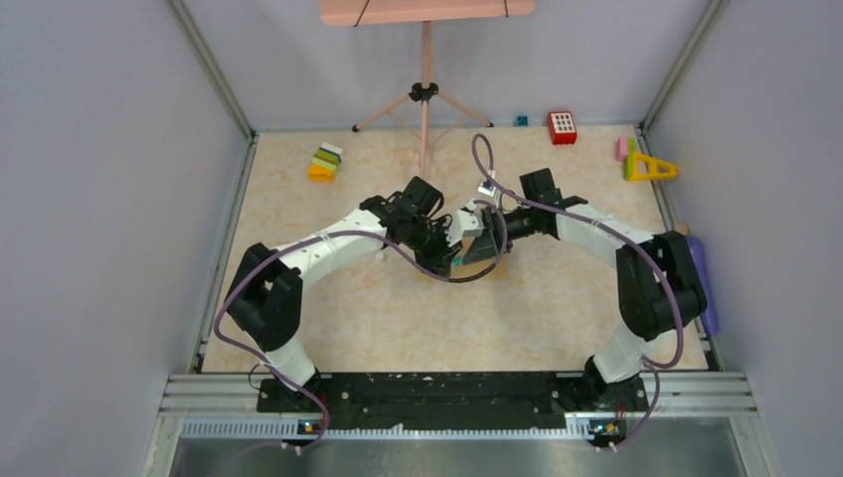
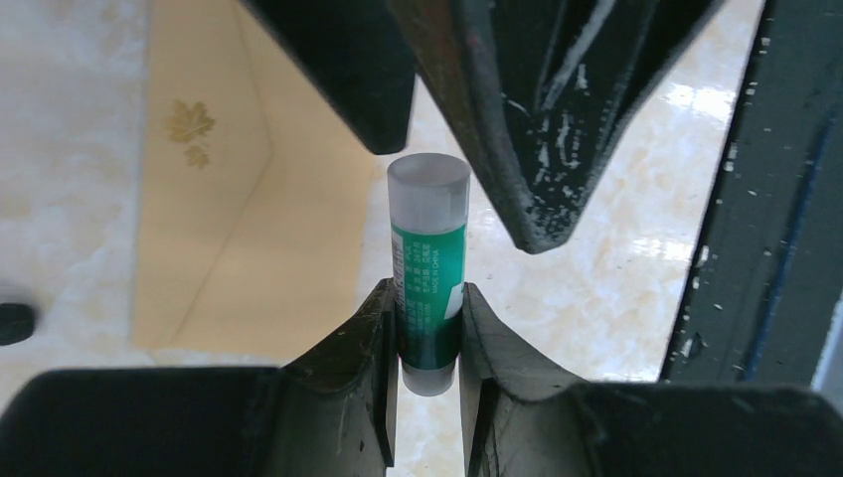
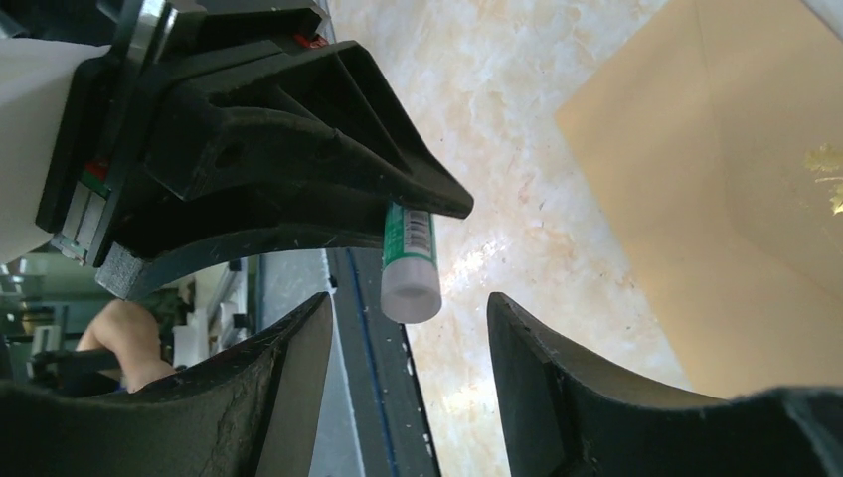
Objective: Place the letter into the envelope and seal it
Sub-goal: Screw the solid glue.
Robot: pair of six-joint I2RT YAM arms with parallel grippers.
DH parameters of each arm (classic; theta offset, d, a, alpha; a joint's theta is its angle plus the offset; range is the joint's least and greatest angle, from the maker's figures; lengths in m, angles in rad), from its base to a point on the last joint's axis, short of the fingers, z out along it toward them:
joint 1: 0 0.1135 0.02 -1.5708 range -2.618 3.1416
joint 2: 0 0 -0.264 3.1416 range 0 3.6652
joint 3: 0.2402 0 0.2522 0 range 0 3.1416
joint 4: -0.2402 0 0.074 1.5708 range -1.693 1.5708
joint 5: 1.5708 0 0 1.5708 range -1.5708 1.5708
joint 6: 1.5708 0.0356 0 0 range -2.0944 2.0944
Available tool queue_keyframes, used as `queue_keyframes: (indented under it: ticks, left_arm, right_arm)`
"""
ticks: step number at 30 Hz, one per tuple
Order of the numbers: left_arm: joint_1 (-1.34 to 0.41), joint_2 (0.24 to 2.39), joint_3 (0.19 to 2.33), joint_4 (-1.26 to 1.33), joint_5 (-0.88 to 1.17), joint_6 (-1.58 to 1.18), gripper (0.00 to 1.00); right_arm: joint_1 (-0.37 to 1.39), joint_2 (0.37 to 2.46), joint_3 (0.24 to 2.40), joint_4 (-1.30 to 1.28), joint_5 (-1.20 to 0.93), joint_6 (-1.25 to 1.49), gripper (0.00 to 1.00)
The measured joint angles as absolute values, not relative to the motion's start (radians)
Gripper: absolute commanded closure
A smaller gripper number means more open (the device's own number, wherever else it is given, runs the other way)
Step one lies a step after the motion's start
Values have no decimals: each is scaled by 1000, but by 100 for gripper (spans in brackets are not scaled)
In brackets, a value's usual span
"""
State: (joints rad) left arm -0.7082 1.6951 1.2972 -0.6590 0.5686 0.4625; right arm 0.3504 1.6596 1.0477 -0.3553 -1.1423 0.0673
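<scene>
My left gripper [image 2: 429,298] is shut on the body of a green glue stick [image 2: 429,248], held above the table. The stick's frosted cap [image 3: 410,290] points at my right gripper [image 3: 408,303]. That gripper is open, its jaws standing on either side of the cap without touching it. Both grippers meet at mid-table, left [image 1: 449,235] and right [image 1: 485,231]. Below them the brown envelope [image 2: 229,229] lies flat with its flap side up and a small gold leaf mark [image 2: 191,127] on it; it is also seen in the right wrist view [image 3: 756,199]. The letter is out of view.
Toys stand along the back: stacked coloured blocks [image 1: 325,162], a red block [image 1: 563,127], a yellow triangle [image 1: 651,167]. A pink tripod [image 1: 424,94] stands at the back centre. A purple object [image 1: 702,278] lies at the right edge.
</scene>
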Motion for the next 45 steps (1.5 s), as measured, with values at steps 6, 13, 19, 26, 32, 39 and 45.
queue_keyframes:
  ticks: [6,13,19,26,32,39,45]
  left_arm:
    - [-723,1692,1285,-620,473,451,100]
    - [-747,1692,1281,-617,424,451,100]
    - [-754,1692,1280,-612,401,453,100]
    - [-762,1692,1280,-610,375,456,100]
    - [-770,1693,1280,-605,356,457,100]
    - [-772,1693,1280,-604,349,459,100]
    - [-772,1693,1280,-605,351,459,100]
  right_arm:
    - [350,1693,1048,-321,-1142,162,47]
    - [332,1742,1049,-292,-1150,231,56]
    - [317,1745,1049,-276,-1153,257,62]
    - [316,1745,1049,-268,-1161,279,64]
    - [316,1745,1049,-252,-1173,294,70]
    - [316,1746,1049,-250,-1174,297,76]
    - [316,1746,1049,-255,-1174,278,76]
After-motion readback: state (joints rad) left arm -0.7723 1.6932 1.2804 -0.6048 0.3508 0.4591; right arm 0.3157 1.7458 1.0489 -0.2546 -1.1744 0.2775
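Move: The right hand, open, has the clear end of the solid glue almost between its fingertips: about 1 cm ahead, 1 cm to its left, level in height. The envelope lies roughly 8 cm ahead of it, straight below otherwise, 15 cm down. The left hand already holds the green body, the clear end 3 cm to its right and 3 cm above; from it, on the table 12 cm below, the stand's foot is about 14 cm ahead, 8 cm left. The right hand eases about 1.5 cm forward and 1 cm down around the clear end of the glue, rolling some 10 degrees clockwise as seen looking along its fingers, and its wide-open fingers shut until they pinch that end. The left hand keeps its grip on the green body and carries the stick about 1.5 cm forward and 1 cm down, mostly early on, tilting some 10 degrees to line it up between the right fingers, then all but stands still. ##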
